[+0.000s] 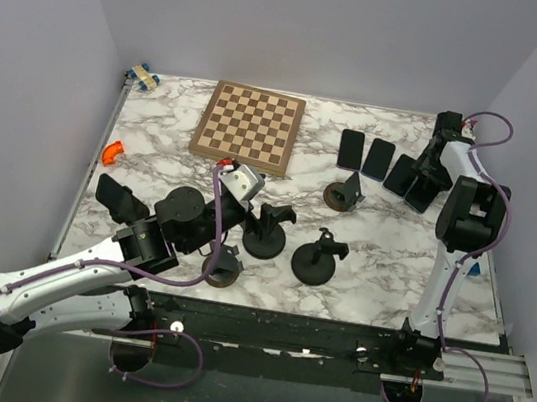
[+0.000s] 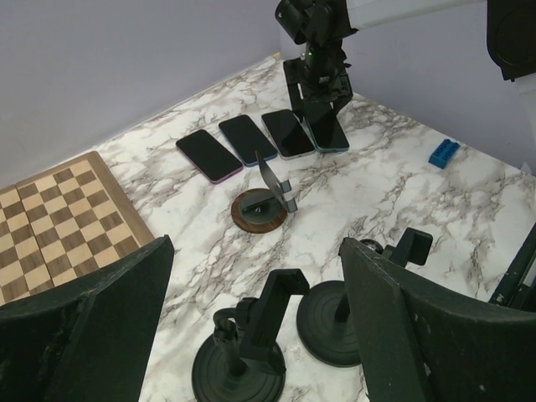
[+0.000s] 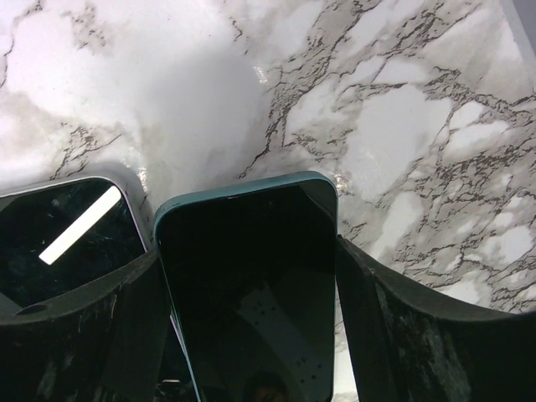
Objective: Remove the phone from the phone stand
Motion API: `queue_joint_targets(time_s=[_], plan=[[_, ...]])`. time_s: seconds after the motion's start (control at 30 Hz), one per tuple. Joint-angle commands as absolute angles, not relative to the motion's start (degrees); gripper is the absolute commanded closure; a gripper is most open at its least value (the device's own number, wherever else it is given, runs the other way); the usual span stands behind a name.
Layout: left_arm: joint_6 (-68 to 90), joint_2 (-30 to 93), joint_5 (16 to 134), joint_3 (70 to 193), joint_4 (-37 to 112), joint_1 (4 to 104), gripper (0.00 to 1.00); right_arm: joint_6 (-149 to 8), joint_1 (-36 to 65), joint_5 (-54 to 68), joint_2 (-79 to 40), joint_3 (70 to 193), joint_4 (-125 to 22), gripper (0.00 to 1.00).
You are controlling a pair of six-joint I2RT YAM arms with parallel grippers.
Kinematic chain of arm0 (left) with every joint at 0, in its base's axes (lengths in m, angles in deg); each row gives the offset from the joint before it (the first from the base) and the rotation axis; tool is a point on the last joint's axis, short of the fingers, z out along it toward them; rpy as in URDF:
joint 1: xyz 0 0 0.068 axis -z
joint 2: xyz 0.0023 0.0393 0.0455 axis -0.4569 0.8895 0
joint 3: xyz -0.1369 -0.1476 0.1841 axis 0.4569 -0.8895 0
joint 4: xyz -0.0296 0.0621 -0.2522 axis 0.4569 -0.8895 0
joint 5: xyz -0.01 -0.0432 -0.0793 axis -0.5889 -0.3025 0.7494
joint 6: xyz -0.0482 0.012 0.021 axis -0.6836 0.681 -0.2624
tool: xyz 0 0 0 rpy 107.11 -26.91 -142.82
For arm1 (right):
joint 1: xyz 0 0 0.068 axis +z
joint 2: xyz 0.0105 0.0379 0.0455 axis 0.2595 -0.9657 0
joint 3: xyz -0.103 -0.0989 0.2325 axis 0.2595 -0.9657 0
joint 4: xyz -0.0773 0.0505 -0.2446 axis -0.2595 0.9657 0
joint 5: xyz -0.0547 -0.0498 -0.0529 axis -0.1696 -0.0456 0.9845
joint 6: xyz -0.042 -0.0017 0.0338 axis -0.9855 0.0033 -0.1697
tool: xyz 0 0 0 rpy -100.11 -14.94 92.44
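A teal-cased phone point(image 3: 251, 285) with a dark screen sits between the fingers of my right gripper point(image 3: 247, 251), which is opening at its long edges. In the top view that phone point(image 1: 422, 191) is at the right end of a row of phones, low over the marble, with the right gripper point(image 1: 432, 173) above it. The wooden-based phone stand point(image 1: 343, 194) stands empty in front of the row. My left gripper point(image 2: 255, 247) hangs open above two black stands, holding nothing; in the top view the left gripper point(image 1: 241, 182) is near the centre.
Three other phones point(image 1: 379, 158) lie flat in the row at the back right. Two black round-based stands point(image 1: 266, 233) point(image 1: 315, 259) stand mid-table. A chessboard point(image 1: 249, 125) lies at the back, an orange piece point(image 1: 112, 149) at the left edge, a blue block point(image 2: 442, 152) at the right.
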State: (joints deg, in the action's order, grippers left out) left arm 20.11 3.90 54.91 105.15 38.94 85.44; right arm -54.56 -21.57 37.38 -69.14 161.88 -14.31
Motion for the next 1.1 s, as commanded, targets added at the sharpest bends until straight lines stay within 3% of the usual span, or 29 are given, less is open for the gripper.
queue_joint_targets(time_s=[0.0,0.17,0.4,0.57,0.8,1.07], plan=[[19.92,4.08,55.79,106.64,38.51,85.63,0.12,-56.06,-20.29,37.83,-70.52,163.50,-12.87,0.18],[19.98,3.31,55.76,106.38,38.59,85.62,0.11,-56.21,-18.96,37.02,-67.43,165.14,-10.72,0.03],[21.18,2.57,54.35,106.44,38.63,85.64,0.12,-54.87,-13.54,38.61,-53.73,163.41,-8.84,0.00],[21.88,2.10,53.55,106.33,38.77,85.63,0.11,-50.70,-7.10,35.05,-35.68,145.37,-15.80,0.00],[22.15,2.60,53.18,106.37,38.87,85.54,0.11,-44.87,-3.89,16.03,-10.39,114.73,-31.00,0.00],[25.45,2.95,47.43,107.22,38.46,85.30,0.11,-49.56,-3.90,11.93,-0.24,113.32,-31.26,0.00]])
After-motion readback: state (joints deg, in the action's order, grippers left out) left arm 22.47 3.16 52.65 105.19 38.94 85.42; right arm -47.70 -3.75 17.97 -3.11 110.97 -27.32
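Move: The last phone lies flat on the table between the right hand's fingers, which hold it near its far end; its middle is about 5 cm back, 2 cm left and 1 cm below. The next phone's middle is some 10 cm to this hand's left and 1 cm back, another about 18 cm left and 3 cm ahead, and the empty stand about 27 cm left and 13 cm back. From the left hand the held phone is roughly 25 cm ahead, 42 cm right, 31 cm below. The phone is let go where it lies: the right hand's fingers spread from its edges to wide open, then the hand lifts away to the left and back, some 19 cm left and about 17 cm each back and up. The rise leads, the back travel comes later; the wrist swings counter-clockwise and tips the fingers up as the hand heads towards the empty stand. ##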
